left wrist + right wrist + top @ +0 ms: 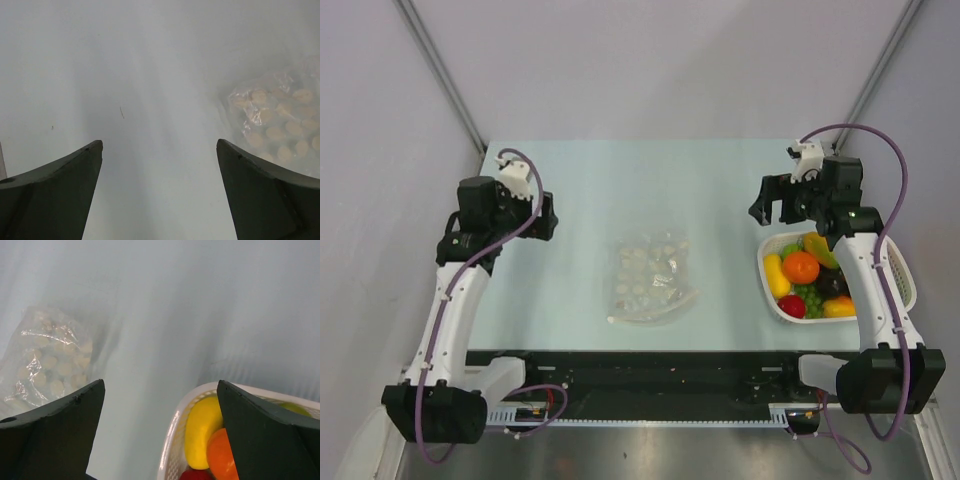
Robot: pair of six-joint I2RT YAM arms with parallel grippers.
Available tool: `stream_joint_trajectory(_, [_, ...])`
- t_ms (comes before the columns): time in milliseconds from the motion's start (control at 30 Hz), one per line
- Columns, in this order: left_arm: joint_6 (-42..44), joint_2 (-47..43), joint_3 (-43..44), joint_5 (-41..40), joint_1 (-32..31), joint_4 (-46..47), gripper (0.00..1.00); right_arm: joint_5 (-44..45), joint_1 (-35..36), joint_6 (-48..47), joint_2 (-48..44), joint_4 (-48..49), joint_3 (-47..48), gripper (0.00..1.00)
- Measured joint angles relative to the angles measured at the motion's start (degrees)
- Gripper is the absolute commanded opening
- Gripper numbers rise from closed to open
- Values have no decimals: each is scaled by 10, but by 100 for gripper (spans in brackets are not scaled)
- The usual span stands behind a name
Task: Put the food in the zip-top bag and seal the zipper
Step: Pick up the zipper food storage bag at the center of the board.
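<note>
The clear zip-top bag (650, 280) lies flat mid-table, with pale round marks showing through it; its zipper (655, 311) looks like the whitish strip along the near edge. The food sits in a white basket (769, 288) on the right: a yellow mango (775, 275), an orange (801, 266), green grapes (810, 295) and a red piece (792, 306). My left gripper (545, 215) hovers open left of the bag (280, 125). My right gripper (777, 212) hangs open just behind the basket (172, 440), over bare table (220, 455). Both hold nothing.
The pale table ends at a black rail (650, 385) along the near edge, where the arm bases stand. Grey walls close in the back and both sides. The basket stands near the table's right edge.
</note>
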Motion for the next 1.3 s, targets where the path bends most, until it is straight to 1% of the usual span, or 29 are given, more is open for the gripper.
stream_joint_trajectory(100, [53,-21,-36,-2,-29,2,100,-15,0,0,1,-2,-5,100])
stream_joint_trajectory(200, [125,-48,-75,-3,-70,1,100,-25,5,1,3,-2,-11,100])
stream_joint_trajectory(267, [169,-64,-104,0,-106,0,99,-28,11,1,7,-2,-12,100])
stream_joint_trajectory(367, [204,-89,-155,-2,-173,11,100,-32,16,1,14,-2,-12,100])
stream_joint_trajectory(433, [214,-108,-193,-5,-219,34,100,-32,16,1,18,-2,-13,100])
stream_joint_trajectory(567, [227,-158,-288,-31,-339,103,100,-29,16,0,27,-2,-13,100])
stream_joint_trajectory(667, [228,-168,-343,-61,-414,165,100,-22,16,-2,35,-2,-15,100])
stream_joint_trajectory(867, [226,-169,-409,-120,-522,270,98,-7,16,-6,49,-2,-18,100])
stream_joint_trajectory(967, [226,-169,-439,-151,-581,315,100,-3,16,-11,54,-2,-18,100])
stream_joint_trajectory(1100, [229,-172,-486,-208,-667,376,100,1,16,-15,57,-2,-18,100])
stream_joint_trajectory(1167, [233,-163,-503,-238,-696,411,99,3,16,-15,58,-2,-18,100])
stream_joint_trajectory(1267, [242,-128,-513,-286,-723,465,95,4,15,-15,59,-2,-19,100])
stream_joint_trajectory(1300, [244,-109,-513,-301,-730,487,91,5,15,-15,59,-2,-20,100])
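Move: Out to the left hand's right, about 26 cm over, 3 cm nearer the robot and some 24 cm below, lies the middle of the zip bag. Its zipper's left end, on the bag's near side, is about 17 cm right of this hand and 14 cm back. The fruit basket stands some 44 cm right of the bag's middle, level with it. From the right hand the bag's middle is about 24 cm left, 4 cm back and 24 cm down. Swinging right, back and down in one sweep, the empty left hand travels some 21 cm right and 17 cm back while sinking about 16 cm, to come low over the left end of the bag's zipper. The wrist turns clockwise some 55 degrees, so the open fingers end pointing right and forward along the zipper. The right hand, also open, sinks about 5 cm beside the basket. ##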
